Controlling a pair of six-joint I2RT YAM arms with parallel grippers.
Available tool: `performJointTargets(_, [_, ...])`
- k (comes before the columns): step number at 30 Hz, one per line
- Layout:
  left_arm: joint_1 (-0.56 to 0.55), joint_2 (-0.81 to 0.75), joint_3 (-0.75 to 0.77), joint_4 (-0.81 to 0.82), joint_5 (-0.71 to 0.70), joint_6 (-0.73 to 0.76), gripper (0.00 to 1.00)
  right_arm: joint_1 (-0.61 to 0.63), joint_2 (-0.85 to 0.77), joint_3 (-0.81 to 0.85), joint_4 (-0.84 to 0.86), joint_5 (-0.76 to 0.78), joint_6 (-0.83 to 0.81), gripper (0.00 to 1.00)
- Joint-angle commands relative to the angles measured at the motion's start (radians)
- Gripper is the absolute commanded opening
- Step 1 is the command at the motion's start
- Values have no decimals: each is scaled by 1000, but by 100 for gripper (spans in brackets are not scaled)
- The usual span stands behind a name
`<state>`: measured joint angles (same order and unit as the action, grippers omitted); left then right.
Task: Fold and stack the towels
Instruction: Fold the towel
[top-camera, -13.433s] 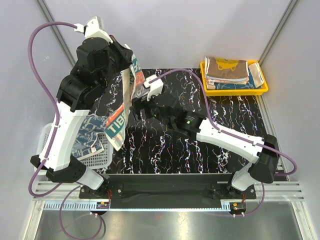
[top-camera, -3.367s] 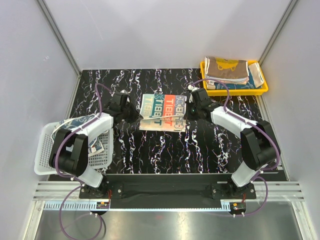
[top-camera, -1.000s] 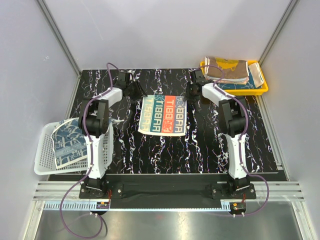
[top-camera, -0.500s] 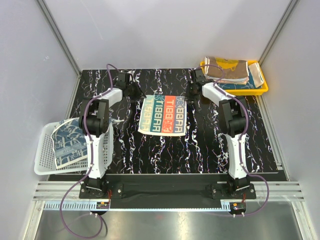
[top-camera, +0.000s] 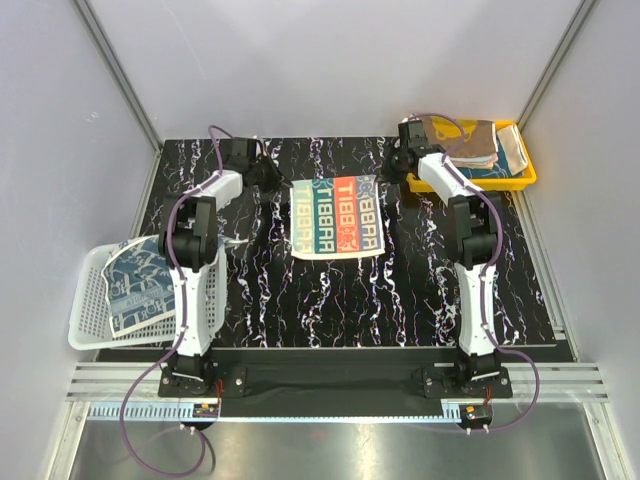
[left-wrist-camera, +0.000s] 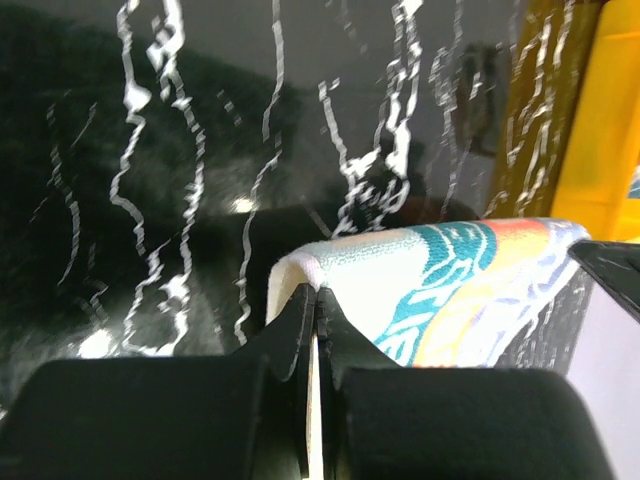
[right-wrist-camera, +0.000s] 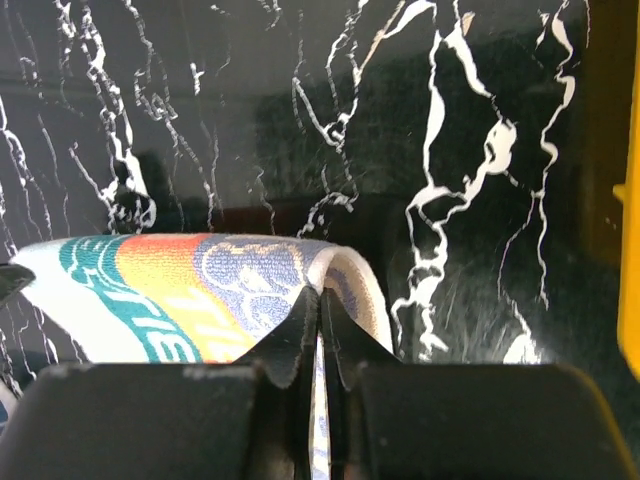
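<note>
The teal-red lettered towel (top-camera: 337, 215) lies spread near the middle of the black marbled table, its far edge raised. At the towel's far left corner my left gripper (top-camera: 283, 182) is shut. In the left wrist view the jaws (left-wrist-camera: 318, 292) pinch the white hem of the towel (left-wrist-camera: 440, 290), which curls up over them. My right gripper (top-camera: 388, 178) is shut on the far right corner. The right wrist view has its jaws (right-wrist-camera: 322, 295) closed on the folded-up edge of the towel (right-wrist-camera: 180, 290).
A yellow tray (top-camera: 522, 181) at the far right holds a stack of folded towels (top-camera: 460, 140), close beside the right wrist. A white mesh basket (top-camera: 88, 300) at the near left holds a navy white-patterned towel (top-camera: 140, 285). Grey walls enclose the table.
Both grippers have shut on the towel's far corners. The towel has slid a little to the right and its far edge has lifted off the table.
</note>
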<state>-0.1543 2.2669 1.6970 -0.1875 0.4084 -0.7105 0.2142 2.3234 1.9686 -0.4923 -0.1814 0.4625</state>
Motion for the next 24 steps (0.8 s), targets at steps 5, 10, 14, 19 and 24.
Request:
performJointTargets(5, [15, 65, 98, -6, 29, -11, 4, -15, 90, 90, -14, -27, -13, 14])
performJointTargets(10, [19, 59, 78, 11, 12, 9, 37, -15, 70, 55, 4, 59, -35, 45])
performJointTargets(14, [19, 26, 44, 45, -11, 25, 52, -16, 19, -14, 69, 97, -61, 55])
performJointTargets(19, [9, 14, 26, 14, -36, 34, 51, 1, -11, -60, 57, 112, -84, 55])
performJointTargets(24, [-27, -27, -59, -4, -103, 51, 53, 24, -55, -163, 94, 134, -87, 55])
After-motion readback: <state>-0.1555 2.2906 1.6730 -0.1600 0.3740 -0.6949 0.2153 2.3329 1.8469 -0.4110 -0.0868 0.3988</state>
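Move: Both hands still pinch the towel's far corners just over the table. The spot where the left corner will lie is straight below the left hand, some 3 cm down; the right corner's is about 5 cm straight below the right hand. The towel's middle lies roughly 10 cm back and 8 cm to the right of the left hand. The yellow bin's middle is about 17 cm right and 6 cm forward of the right hand, about level with it. Both grippers let go of the towel's far corners as they set them down, opening to about half. The right sinks about 4.5 cm, then drifts 2 cm right towards the yellow bin, easing back a little last; the left nudges a centimetre forward, drops some 2 cm and draws back that centimetre, its open fingers staying astride the towel's left edge. ##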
